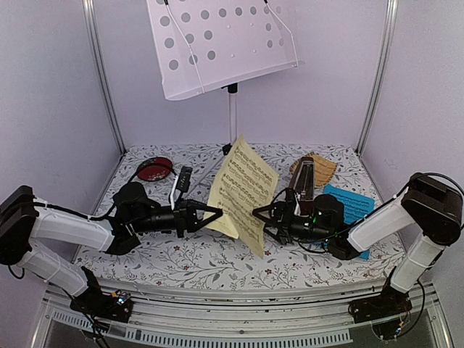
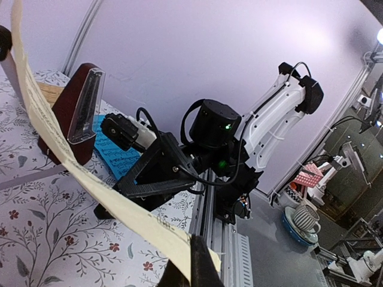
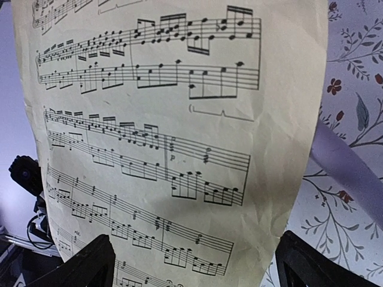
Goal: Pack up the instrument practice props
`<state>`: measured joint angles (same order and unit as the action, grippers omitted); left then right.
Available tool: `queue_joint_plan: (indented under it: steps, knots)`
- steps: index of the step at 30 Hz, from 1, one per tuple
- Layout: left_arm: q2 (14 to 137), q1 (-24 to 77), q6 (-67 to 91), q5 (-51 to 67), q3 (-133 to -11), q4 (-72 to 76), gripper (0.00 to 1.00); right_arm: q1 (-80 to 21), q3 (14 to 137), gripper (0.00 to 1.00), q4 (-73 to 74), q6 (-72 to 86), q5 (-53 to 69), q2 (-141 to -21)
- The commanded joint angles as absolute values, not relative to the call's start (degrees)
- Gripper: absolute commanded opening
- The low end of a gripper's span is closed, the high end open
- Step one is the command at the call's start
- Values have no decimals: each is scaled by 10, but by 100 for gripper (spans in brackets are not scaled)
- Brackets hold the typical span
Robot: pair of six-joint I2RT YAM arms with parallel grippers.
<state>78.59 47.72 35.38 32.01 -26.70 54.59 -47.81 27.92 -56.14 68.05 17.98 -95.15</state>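
Note:
A cream music sheet stands nearly upright in mid-air over the table's middle. My left gripper is shut on its left lower edge; the left wrist view shows the dark fingertips pinching the paper. My right gripper faces the sheet from the right, open wide. Its two fingers straddle the printed page without touching it. The brown pyramid metronome stands behind the right gripper, with a blue sheet lying flat beside it. The music stand's white perforated desk rises at the back on a silver pole.
A red bowl sits at the back left. Behind the metronome lies a tan woven piece. The stand's legs spread over the floral tablecloth. Purple walls enclose three sides.

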Motion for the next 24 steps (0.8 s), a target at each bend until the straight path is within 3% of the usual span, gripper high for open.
queue_joint_plan:
  steps: [1,4,10,17,24]
  knots:
    - [790,472,369,328,-261,587,0,-475,286,94,-651,725,206,-966]
    - [787,473,369,331,-260,590,0,-475,288,89,-693,748,217,-971]
    - [768,471,359,321,-250,576,0,-475,260,68,-762,792,209,-968]
    - [755,470,360,329,-245,571,0,-475,255,44,-691,748,188,-919]
    - [757,470,353,364,-252,567,0,-475,268,10,-638,701,177,-906]
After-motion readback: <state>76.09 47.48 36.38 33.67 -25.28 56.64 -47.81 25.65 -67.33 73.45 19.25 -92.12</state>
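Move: My left hand still grips the yellow sheet music by its left side; the sheet's middle is roughly 8 cm to the right, 3 cm ahead and about level. From my open right hand that middle lies some 5 cm left, 3 cm ahead and 7 cm higher. The metronome stands about 18 cm right of my right hand and 17 cm farther out; the blue sheet lies 32 cm right, 11 cm ahead, well below. I raise my right hand about 5 cm beside the free right edge of the yellow sheet, tipping its left-pointing fingers up some 10 degrees, and close them from wide open to nearly shut on that edge. My left hand keeps its pinch on the other side, easing up and back about a centimetre. ##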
